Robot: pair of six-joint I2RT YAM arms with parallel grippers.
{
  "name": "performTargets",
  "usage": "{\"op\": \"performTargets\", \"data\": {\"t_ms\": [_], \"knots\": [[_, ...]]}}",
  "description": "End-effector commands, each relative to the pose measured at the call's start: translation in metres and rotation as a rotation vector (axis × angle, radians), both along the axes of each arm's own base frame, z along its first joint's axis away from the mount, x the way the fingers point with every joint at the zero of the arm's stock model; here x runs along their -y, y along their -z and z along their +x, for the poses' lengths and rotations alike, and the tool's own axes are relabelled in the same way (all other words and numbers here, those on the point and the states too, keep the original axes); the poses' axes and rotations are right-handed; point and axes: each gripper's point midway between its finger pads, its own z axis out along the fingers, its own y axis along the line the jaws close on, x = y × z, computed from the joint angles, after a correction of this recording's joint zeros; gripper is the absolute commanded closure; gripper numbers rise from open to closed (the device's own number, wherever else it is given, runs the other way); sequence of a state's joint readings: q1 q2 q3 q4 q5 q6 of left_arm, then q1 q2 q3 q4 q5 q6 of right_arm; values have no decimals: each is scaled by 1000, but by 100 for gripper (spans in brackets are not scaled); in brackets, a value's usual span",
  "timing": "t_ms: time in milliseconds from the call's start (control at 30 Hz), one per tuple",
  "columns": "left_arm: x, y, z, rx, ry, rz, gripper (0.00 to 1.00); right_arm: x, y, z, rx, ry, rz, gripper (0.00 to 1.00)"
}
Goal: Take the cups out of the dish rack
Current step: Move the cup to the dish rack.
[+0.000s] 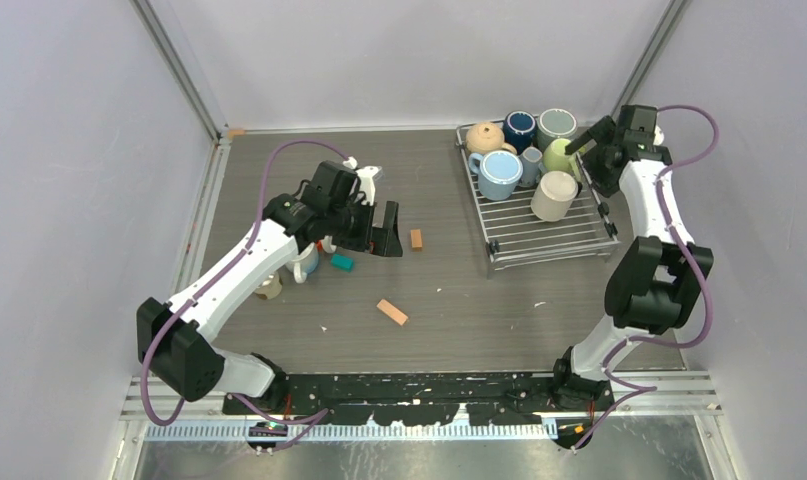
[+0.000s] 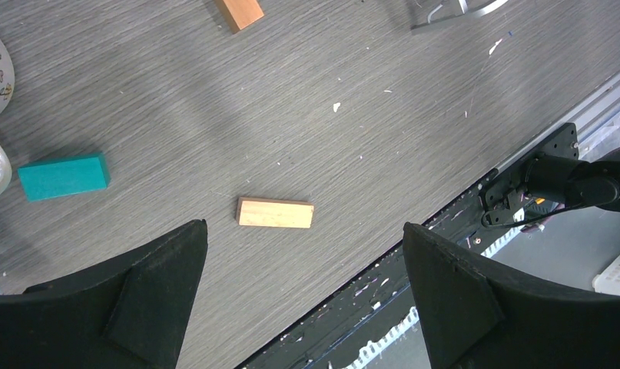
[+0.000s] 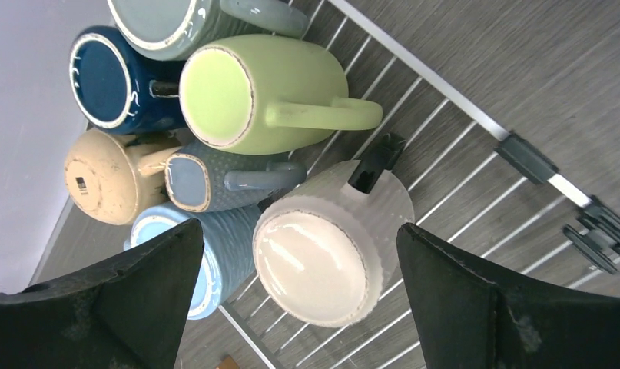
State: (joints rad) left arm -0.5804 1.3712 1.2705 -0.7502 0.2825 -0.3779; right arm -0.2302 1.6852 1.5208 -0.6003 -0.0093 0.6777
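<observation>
The silver wire dish rack [image 1: 549, 235] stands at the back right and holds several cups upside down. Among them are a tan one [image 1: 484, 136], a navy one [image 1: 520, 127], a grey-green one [image 1: 556, 124], a lime green one [image 3: 260, 92], a light blue one [image 1: 497, 173] and a white one [image 3: 326, 257]. My right gripper [image 3: 299, 227] hangs open above the rack [image 3: 452, 100], its jaws wide over the white cup and touching nothing. My left gripper [image 1: 376, 243] is open and holds nothing over the table's left half. Beside the left arm, two cups [image 1: 304, 262] stand on the table.
A wooden block [image 2: 275, 213] lies on the table under the left gripper [image 2: 303, 231], with a teal block [image 2: 64, 176] to its left and an orange block [image 2: 241, 11] further off. The table's near edge rail [image 2: 522, 177] runs close by. The right wall is near the rack.
</observation>
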Motion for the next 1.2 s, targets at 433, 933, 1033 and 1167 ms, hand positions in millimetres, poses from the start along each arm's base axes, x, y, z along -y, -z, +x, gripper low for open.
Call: {"op": "performTargets", "data": {"t_ms": [433, 933, 1033, 1167], "knots": [[7, 0, 4, 22, 24, -20, 0, -48, 17, 11, 44, -109, 61, 0], [8, 1, 4, 18, 25, -19, 0, -111, 6, 0, 80, -170, 78, 0], [7, 1, 4, 16, 24, -21, 0, -106, 1, -3, 68, -191, 26, 0], [8, 0, 3, 16, 26, -23, 0, -100, -6, 5, 87, -247, -65, 0]]}}
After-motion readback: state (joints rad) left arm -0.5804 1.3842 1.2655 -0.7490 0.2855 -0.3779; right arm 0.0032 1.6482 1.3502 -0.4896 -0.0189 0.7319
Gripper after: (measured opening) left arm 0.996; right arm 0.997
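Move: Below and to the left of the open right hand stands the white cup with the black handle, about 6 cm left, 2 cm back and 9 cm down. From that cup, the green cup stands about 9 cm farther forward, the small grey-blue cup 7 cm forward and 5 cm left, and the light-blue cup 5 cm forward and 13 cm left. The white cup lies some 17 cm ahead, 38 cm right and 10 cm below the left hand. Dipping about 5 cm towards the rack, the right hand sweeps some 11 cm left with its fingers wide open, pushing the white cup along the wires with the side of its back-right finger rather than gripping it. The wrist turns about 10 degrees counter-clockwise, and the hand rises slightly as the sweep ends. ##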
